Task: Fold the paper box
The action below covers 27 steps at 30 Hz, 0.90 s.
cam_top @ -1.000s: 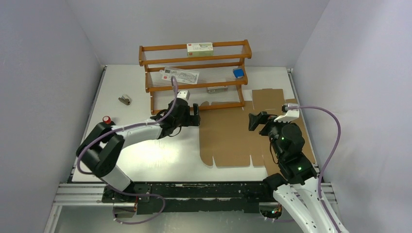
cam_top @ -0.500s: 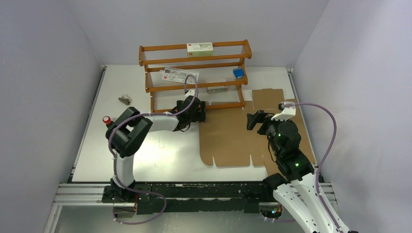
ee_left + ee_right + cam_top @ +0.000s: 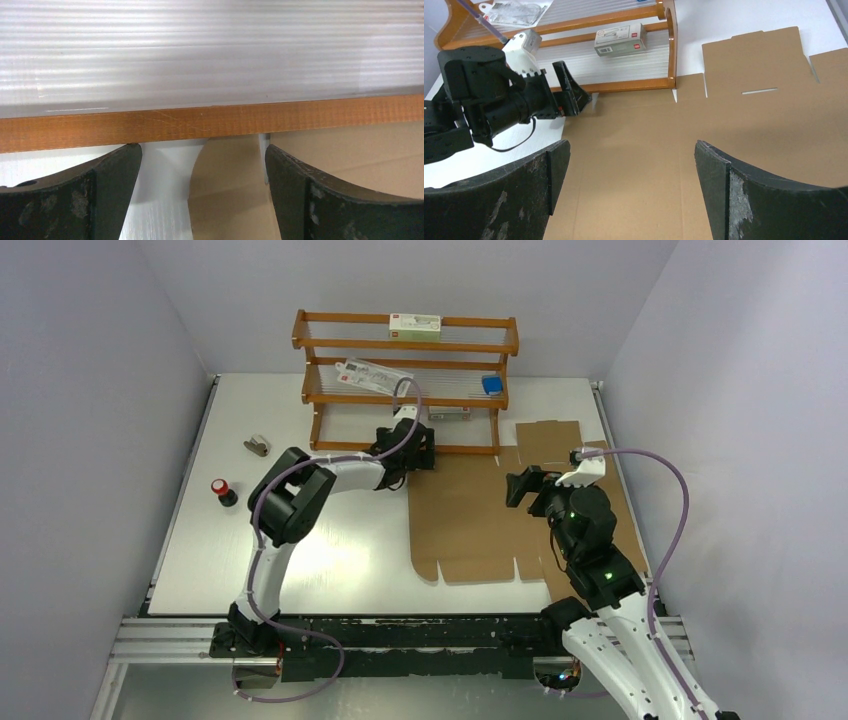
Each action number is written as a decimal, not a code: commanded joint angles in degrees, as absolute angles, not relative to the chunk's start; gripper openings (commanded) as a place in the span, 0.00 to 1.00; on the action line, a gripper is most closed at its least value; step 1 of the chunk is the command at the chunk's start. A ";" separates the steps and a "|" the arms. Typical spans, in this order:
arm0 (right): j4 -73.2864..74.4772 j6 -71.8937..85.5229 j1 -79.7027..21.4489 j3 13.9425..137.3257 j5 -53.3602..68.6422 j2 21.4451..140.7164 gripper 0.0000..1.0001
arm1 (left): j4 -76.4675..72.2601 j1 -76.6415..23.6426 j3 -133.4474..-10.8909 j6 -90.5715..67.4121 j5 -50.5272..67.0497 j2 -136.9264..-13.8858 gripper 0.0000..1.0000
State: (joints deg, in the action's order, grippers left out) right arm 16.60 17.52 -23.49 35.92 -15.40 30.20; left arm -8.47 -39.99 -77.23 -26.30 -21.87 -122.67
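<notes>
The paper box [image 3: 470, 515] is a flat brown die-cut cardboard sheet lying on the white table, right of centre. Its far left corner reaches the foot of a wooden rack [image 3: 405, 390]. My left gripper [image 3: 425, 448] is open at that corner, its fingertips against the rack's bottom rail [image 3: 200, 122]. A rounded cardboard flap [image 3: 230, 190] lies between the fingers [image 3: 115, 175], not held. My right gripper [image 3: 520, 485] hovers open over the middle of the sheet [image 3: 634, 150], nothing between its fingers. The right wrist view also shows the left gripper [image 3: 574, 95].
The rack carries a white box [image 3: 414, 326] on top, a bagged sheet [image 3: 372, 375], a blue item [image 3: 490, 387] and a small grey box [image 3: 619, 39] on its shelves. A small grey object [image 3: 258, 445] and a red-capped black item [image 3: 221, 490] lie on the left of the table.
The left arm has stretched further back and to the right, reaching the rack's bottom rail. The rack has shifted and turned toward the back wall. The right gripper has barely moved.
</notes>
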 commanded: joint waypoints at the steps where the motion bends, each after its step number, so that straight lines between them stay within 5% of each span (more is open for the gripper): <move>1: 15.27 16.73 -23.73 36.21 -15.16 30.70 1.00 | -10.14 -39.02 -82.79 -25.09 -21.12 -124.97 0.98; 13: 13.72 16.84 -23.72 37.08 -14.45 34.27 1.00 | -6.76 -36.34 -95.47 -25.05 -17.57 -132.26 0.98; 27: -6.09 18.41 -17.33 43.32 -4.94 68.76 1.00 | -6.00 -35.69 -73.21 -28.79 -10.04 -105.80 0.98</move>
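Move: The rack's bottom rail crosses right in front of my open left fingers, its middle about 2 cm ahead, 2 cm left and roughly level. The grey carton on the rack is some 7 cm ahead and 7 cm right; the flat paper box's middle is about 12 cm back, 21 cm right, a few centimetres below. From my right hand that sheet's middle is about 6 cm ahead, 2 cm right and 23 cm below, the rail's right end 17 cm ahead and 3 cm left. With my open left fingertips still against the bottom rail, I keep pushing the rack forward and a little right, about 6 cm, off the sheet's far flaps, then draw back towards myself, drifting left, and lift clear. Late on, my right hand reaches forward and down, some 8 cm each way and slightly left, over the flat box, tipping down about 15 degrees, fingers wide open. ##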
